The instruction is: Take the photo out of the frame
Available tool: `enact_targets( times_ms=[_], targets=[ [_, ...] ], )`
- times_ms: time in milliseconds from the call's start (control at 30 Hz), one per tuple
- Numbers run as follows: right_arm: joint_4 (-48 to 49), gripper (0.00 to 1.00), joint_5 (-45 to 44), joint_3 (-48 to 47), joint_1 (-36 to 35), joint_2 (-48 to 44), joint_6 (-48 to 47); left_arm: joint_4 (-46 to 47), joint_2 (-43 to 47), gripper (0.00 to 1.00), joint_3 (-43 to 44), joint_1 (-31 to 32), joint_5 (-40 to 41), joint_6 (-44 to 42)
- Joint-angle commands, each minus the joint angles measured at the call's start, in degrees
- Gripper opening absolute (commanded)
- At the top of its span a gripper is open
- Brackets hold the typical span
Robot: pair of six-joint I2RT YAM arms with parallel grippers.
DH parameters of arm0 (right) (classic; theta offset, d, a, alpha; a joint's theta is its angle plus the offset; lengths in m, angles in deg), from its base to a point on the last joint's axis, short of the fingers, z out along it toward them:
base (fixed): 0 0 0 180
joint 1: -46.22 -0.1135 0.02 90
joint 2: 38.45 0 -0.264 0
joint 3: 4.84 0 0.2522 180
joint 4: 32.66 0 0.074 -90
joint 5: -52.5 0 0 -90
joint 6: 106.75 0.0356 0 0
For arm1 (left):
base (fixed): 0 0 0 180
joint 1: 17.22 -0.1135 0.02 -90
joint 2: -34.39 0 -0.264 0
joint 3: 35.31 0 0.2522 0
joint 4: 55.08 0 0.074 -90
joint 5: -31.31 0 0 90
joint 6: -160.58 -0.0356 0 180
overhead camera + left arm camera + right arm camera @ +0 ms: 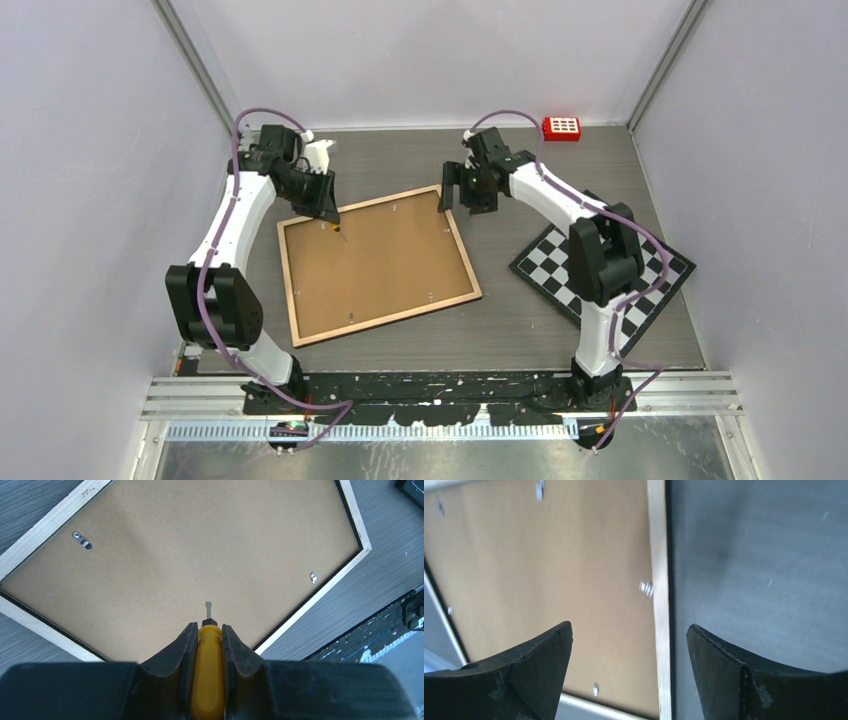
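The frame [462,252] lies face down in the middle of the table, showing its brown backing board [375,265] and pale wood rim. The photo is hidden under that board. My left gripper [328,212] is shut on a yellow-handled screwdriver [210,670], whose blade tip [208,609] sits over the board near the frame's far left corner. Most of the small metal tabs [82,540] along the rim are turned away from it. My right gripper [462,198] hovers open over the frame's far right corner. Its fingers [539,650] straddle the rim [659,580], with nothing between them.
A black-and-white checkerboard [545,262] lies at the right, partly under the right arm. A red block [561,128] sits at the back right by the wall. Pale walls close in the table on three sides.
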Motion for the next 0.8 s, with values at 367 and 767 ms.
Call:
enact_targets(
  times_ms=[367, 767],
  targets=[
    [3.83, 0.76, -11.22, -19.02, -0.66, 19.6, -0.53, -0.17, 4.39, 0.0, 0.06, -0.87, 0.04, -0.33],
    [1.38, 0.56, -16.88, -15.12, -2.95, 21.59, -2.73, 2.25, 3.53, 0.0, -1.45, -1.26, -1.12, 0.98]
  ],
)
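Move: The frame's right-hand side, a short way in from its far right corner, lies about 8 cm ahead of the open right hand, 1 cm left and 9 cm below. That corner is some 6 cm farther out and 2 cm left of this spot. One metal clip sits about 4 cm nearer than the spot, level sideways; the far side's clip lies 9 cm ahead and 13 cm left of the hand. From the screwdriver-holding left hand, the spot is roughly 13 cm ahead, 19 cm right and 17 cm below. The frame's right-hand side is straddled near its far corner: the right hand swings forward about 8 cm, mostly early, and sinks nearly as far onto it, rolling some 10 degrees so its left side dips. The fingers close partway, one inside the wooden bar and one outside, with the inner tip coming right up to the bar. ##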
